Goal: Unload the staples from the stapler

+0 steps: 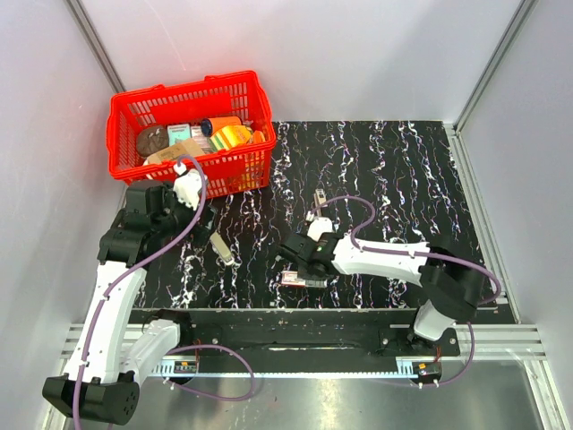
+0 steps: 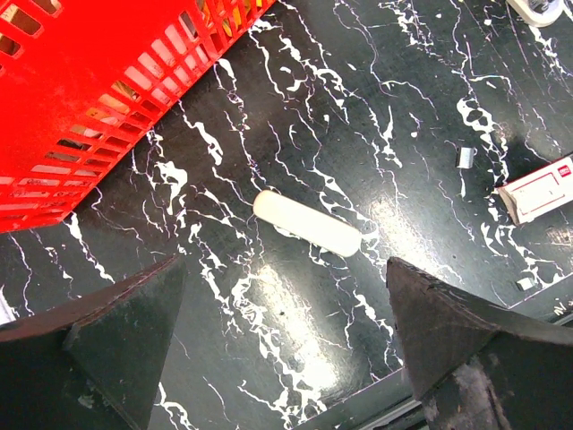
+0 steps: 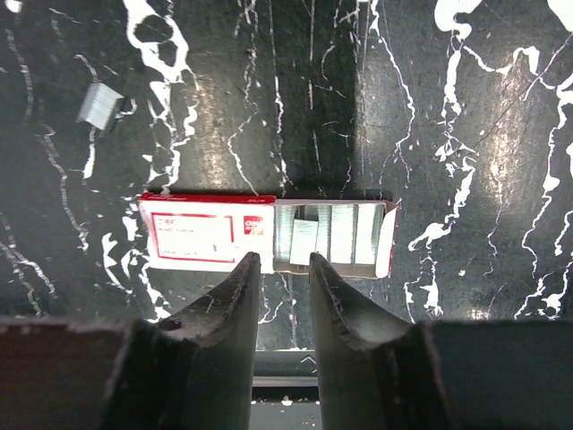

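Note:
The stapler (image 1: 221, 248) is a small pale beige bar that lies flat on the black marbled mat, left of centre. In the left wrist view the stapler (image 2: 307, 222) lies just beyond my left gripper (image 2: 285, 262), which is wide open, empty and above the mat. My right gripper (image 3: 282, 258) hovers at the near edge of an open white-and-red staple box (image 3: 267, 235) with staple strips showing inside. Its fingers stand a narrow gap apart with nothing between them. From above, the right gripper (image 1: 300, 262) is right at the box (image 1: 303, 279).
A red basket (image 1: 242, 170) full of items stands at the back left, close to the left arm. Loose staple pieces lie on the mat (image 3: 98, 105) (image 2: 465, 158). A small pale object (image 1: 320, 198) lies behind the right gripper. The mat's front edge is close to the box.

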### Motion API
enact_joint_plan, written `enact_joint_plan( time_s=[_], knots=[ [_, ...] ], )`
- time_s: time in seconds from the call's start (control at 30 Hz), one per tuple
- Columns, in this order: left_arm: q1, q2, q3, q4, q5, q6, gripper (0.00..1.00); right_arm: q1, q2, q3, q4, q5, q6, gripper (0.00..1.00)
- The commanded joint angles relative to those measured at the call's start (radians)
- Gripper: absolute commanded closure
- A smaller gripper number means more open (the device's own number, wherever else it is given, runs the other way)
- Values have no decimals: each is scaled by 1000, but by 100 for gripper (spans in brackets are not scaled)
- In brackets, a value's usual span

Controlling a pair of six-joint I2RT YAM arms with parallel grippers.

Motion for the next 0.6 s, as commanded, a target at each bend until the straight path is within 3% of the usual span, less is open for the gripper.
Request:
enact_joint_plan(
  time_s=[0.0, 0.17, 0.23, 0.3, 0.43, 0.57],
  knots=[
    [3, -1, 36, 15, 37, -5, 1, 4, -79, 11, 38, 28, -38, 66],
    [2, 23, 5, 36, 55, -4, 1, 1, -91, 51, 147, 50, -201, 67],
    [2, 31, 1, 42, 45, 0, 1, 1, -58, 88, 183, 48, -279, 50],
    [0, 31, -12, 54, 37, 4, 1, -5, -13, 126, 226, 25, -374, 43],
    [0, 40, -21, 61, 34, 13, 1, -43, 105, 229, 250, -77, -563, 41],
    [-1, 68, -38, 80, 37, 15, 1, -106, 118, 225, 288, -172, -621, 41]
  ],
)
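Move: The loose staple strip lies some 5 cm ahead and 7 cm to the left of the right hand, 4 cm below its fingertips. Just under that hand is the open staple box, its middle about 1 cm to the left. The beige stapler lies about 12 cm left of the strip and 2 cm farther out. From the left hand, the strip is roughly 15 cm right, 4 cm back and 21 cm down. The right hand rises from the staple box, swings about 10 cm left-forward towards the loose strip, fingers opening wider. ##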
